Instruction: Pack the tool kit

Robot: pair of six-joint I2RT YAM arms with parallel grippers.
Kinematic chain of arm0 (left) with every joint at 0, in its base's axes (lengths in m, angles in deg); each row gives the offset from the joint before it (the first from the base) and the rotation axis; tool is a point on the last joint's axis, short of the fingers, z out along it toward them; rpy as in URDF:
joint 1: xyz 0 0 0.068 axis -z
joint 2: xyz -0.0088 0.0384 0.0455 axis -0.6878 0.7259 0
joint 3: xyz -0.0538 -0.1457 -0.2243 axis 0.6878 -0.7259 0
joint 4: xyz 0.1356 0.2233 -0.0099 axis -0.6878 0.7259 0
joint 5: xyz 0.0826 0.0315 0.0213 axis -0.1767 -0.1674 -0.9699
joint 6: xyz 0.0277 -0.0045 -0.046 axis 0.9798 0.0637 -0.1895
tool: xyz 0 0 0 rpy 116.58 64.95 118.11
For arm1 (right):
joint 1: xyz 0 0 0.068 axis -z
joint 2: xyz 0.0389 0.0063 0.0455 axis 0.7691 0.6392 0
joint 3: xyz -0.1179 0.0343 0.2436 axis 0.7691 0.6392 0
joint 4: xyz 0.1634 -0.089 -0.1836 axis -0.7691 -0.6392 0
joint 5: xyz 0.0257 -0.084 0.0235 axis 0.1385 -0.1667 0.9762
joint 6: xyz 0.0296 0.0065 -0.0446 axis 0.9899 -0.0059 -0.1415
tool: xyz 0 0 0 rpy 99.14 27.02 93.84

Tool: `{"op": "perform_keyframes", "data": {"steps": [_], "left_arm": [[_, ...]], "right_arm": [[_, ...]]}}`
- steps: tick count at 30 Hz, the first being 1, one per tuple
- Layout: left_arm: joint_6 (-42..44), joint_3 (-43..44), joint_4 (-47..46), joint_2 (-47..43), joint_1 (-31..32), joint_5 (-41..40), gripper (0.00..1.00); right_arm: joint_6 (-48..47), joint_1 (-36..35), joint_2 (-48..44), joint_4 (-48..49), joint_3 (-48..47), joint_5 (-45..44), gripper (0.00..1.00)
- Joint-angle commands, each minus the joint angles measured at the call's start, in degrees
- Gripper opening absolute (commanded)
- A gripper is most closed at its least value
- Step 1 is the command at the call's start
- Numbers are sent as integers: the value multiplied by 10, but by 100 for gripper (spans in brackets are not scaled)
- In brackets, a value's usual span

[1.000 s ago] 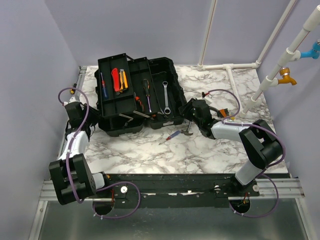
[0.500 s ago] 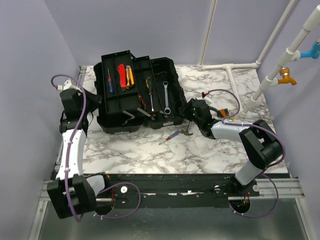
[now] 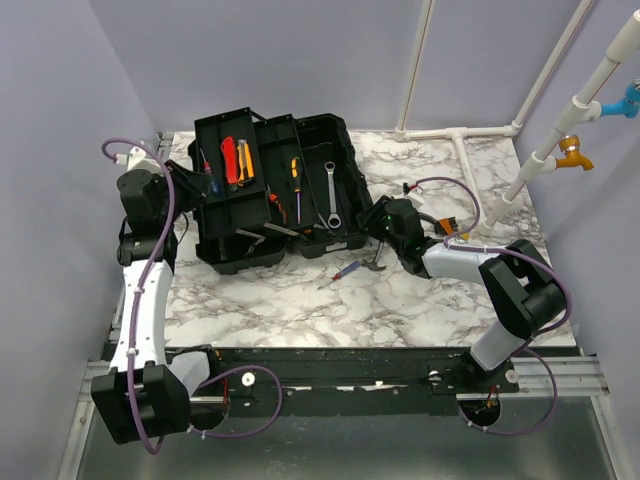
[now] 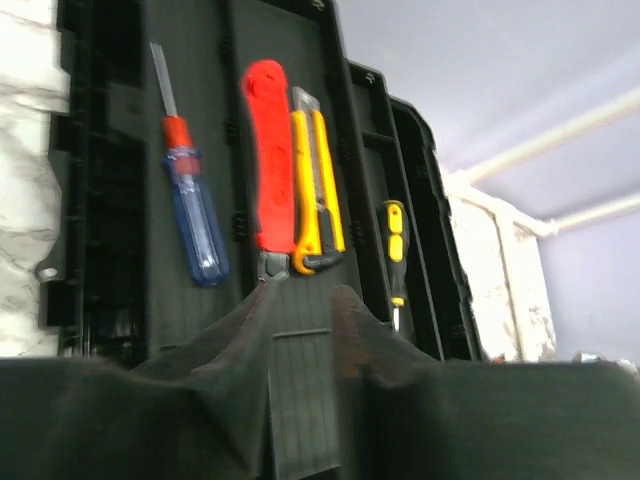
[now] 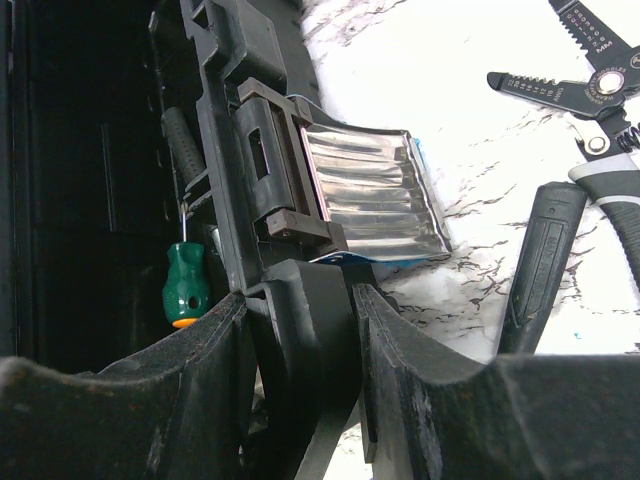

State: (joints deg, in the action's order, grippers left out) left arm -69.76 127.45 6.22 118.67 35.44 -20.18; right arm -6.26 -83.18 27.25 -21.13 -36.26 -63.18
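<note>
The black toolbox (image 3: 345,150) lies open at the table's back left. Its black tray (image 3: 215,205) sits tilted over the left half and holds a blue-handled screwdriver (image 4: 195,225), a red knife (image 4: 266,150) and a yellow knife (image 4: 320,185). My left gripper (image 3: 192,186) (image 4: 305,300) is opening at the tray's near wall. The box also holds a yellow-black screwdriver (image 3: 295,178), a wrench (image 3: 331,195) and a green-handled screwdriver (image 5: 185,285). My right gripper (image 3: 378,222) (image 5: 300,290) is shut on the box's right rim beside a metal latch (image 5: 370,190).
A small red-and-blue screwdriver (image 3: 345,271) lies on the marble in front of the box and wire strippers to its right, next to my right gripper. A black handle (image 5: 545,270) lies beside them. White pipes (image 3: 470,150) run along the back right.
My left arm has risen to the tray's left end. The tray shifted right, then back, and tilted. The right arm has not moved.
</note>
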Motion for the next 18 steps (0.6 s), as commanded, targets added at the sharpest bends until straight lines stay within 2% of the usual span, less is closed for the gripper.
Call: {"op": "perform_keyframes", "data": {"steps": [1,4,7,10,12,18], "left_arm": [[-19,8,17,-41,-69,11,42],[-42,-16,8,-58,-120,13,63],[-84,-53,-35,-53,-166,48,75],[-135,-99,-113,-8,-200,116,86],[-157,-124,-155,26,-210,136,90],[-201,-186,-285,135,-236,174,90]], "right_arm": [[-67,-18,8,-8,0,37,1],[-65,-18,10,-9,0,35,1],[-64,-18,12,-9,0,33,1],[-63,-18,16,-10,-2,35,1],[-64,-18,17,-10,-3,36,1],[-63,-18,18,-10,-3,34,1]]}}
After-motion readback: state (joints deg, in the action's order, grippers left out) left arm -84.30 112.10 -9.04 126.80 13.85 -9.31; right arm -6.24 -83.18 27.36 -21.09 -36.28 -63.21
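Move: The toolbox's left rim lies about 5 cm to the left hand's left, 2 cm back and roughly 17 cm below. The blue screwdriver in the top tray is about 7 cm ahead, 2 cm left and 12 cm below that hand; the red knife is 10 cm ahead, 4 cm right, at the same depth. From the right hand, which still grips the box's right side, that left rim is some 37 cm left, 3 cm back and 3 cm higher. The left hand swings about 10 cm left, then drops about 10 cm beside the toolbox, fingers opening wide. ##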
